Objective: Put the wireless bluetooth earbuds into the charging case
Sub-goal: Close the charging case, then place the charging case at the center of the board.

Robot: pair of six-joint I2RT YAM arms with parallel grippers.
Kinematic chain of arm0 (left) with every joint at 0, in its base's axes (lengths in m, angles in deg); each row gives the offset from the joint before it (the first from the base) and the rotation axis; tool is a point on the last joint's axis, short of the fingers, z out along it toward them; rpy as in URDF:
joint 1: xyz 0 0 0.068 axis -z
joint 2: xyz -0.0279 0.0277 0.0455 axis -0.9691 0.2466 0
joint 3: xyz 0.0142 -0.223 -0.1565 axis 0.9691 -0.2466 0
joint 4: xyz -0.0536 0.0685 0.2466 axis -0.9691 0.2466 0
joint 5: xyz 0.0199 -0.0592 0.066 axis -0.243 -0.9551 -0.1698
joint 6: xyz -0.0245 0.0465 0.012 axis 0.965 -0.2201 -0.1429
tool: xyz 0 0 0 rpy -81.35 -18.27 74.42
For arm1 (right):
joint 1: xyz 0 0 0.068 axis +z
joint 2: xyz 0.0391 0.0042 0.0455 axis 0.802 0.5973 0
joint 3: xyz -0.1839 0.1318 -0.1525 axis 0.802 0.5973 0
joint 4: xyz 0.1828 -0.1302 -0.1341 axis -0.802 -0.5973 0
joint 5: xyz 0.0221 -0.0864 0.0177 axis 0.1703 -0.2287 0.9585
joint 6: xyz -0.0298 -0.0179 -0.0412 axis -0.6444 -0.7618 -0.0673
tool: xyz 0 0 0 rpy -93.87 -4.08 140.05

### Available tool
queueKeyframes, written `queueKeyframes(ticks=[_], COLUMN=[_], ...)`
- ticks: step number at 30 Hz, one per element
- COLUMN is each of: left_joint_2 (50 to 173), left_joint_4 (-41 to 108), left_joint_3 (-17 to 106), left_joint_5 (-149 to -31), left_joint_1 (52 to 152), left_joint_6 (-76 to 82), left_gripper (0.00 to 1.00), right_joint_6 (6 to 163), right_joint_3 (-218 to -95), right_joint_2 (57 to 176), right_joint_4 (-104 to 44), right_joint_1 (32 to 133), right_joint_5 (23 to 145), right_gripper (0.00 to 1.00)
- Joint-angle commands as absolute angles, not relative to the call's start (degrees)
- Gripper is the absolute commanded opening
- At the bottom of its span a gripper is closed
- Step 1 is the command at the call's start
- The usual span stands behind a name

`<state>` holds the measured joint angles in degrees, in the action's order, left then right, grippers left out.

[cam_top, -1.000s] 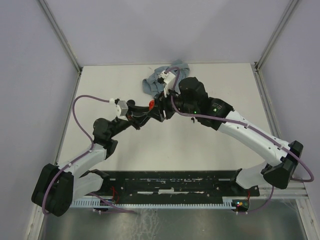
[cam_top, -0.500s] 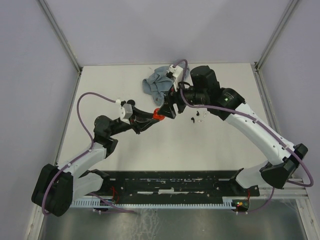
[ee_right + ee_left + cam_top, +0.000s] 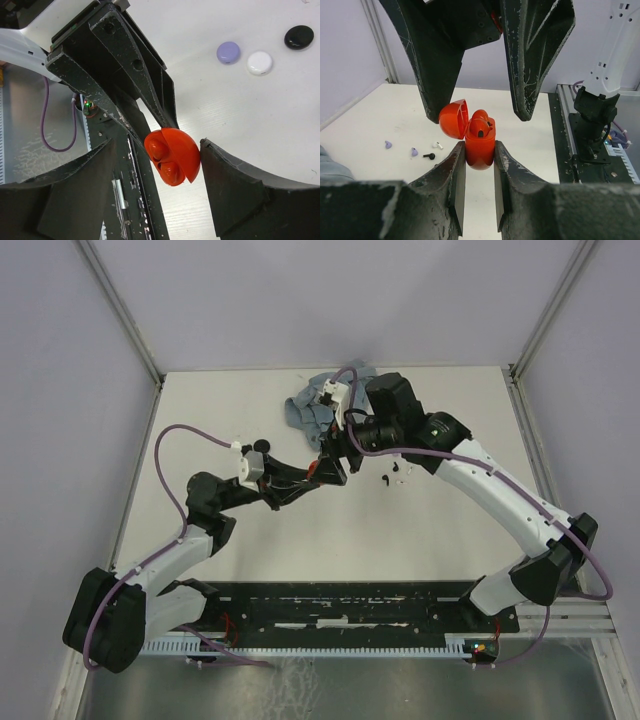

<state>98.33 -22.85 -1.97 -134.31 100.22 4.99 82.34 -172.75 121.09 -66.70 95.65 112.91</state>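
Note:
My left gripper (image 3: 480,150) is shut on the lower half of a red charging case (image 3: 481,137), held upright with its lid (image 3: 454,119) swung open. Two red earbuds (image 3: 160,147) sit in the case's wells. My right gripper (image 3: 156,145) is open and straddles the case (image 3: 175,155); one finger (image 3: 220,180) looks to touch the lid. Loose earbuds lie on the table to the left in the left wrist view: two lilac (image 3: 388,145), one white (image 3: 437,145), one black (image 3: 428,156). From above, both grippers meet at the case (image 3: 313,469).
Three round discs lie on the table: lilac (image 3: 228,52), white (image 3: 259,63), black (image 3: 299,36). A crumpled blue cloth (image 3: 305,405) sits at the back behind the grippers. Small loose pieces (image 3: 392,479) lie just right of the grippers. The right arm's base (image 3: 592,110) stands at the table edge.
My right gripper has opened wider and shifted back over the case. The left arm carried the case a little down and to the right, then held still.

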Motion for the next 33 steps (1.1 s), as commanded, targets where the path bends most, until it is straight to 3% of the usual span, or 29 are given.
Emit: queueKeyframes(ticks=[1,16,24,33], left_joint_2=[97.8,98.6,99.1,103.2], left_joint_4=[-23.4,-12.2,4.6,11.1], left_joint_3=[0.0,2.0,3.4,-0.6], left_joint_5=[-129.9,-123.0,-116.2,-106.0], left_joint_1=[100.3,100.3,100.5,105.5], left_joint_6=[6.1,13.7,27.9,38.6], left_gripper=[0.03,0.03,0.03,0.03], right_joint_6=[81.6,80.9,85.8,94.1], right_joint_3=[-172.6,-167.5,-161.0,-148.3], right_joint_2=[120.4,114.8,109.9,104.3], right_joint_4=[-65.7,-66.1,-65.6,-64.7], right_joint_1=[95.7,95.7,95.7,95.8], right_joint_5=[117.3,111.1,91.7,75.5], right_gripper=[0.76,0.75,0.77,0.77])
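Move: My left hand already grips the open red charging case, its middle about 2 cm to the right of that hand's point; its lid stands open on the forward side. From my right hand's point the case lies about 2 cm left, 1 cm ahead and 1 cm lower, between the spread fingers. From my left hand, some 24 cm below, the black disc is about 19 cm ahead and 12 cm left, the loose black earbud some 11 cm ahead and 18 cm right. I bring the lid against my right hand's forward finger, already touching it, by easing my left hand forward and rolling its top forward while the right hand nearly holds, still spread. Then my right hand comes off the case, going about 8 cm right and 7 cm down and turning clockwise; my left, grip kept, sinks about 8 cm and ends rolled some 50 degrees. ##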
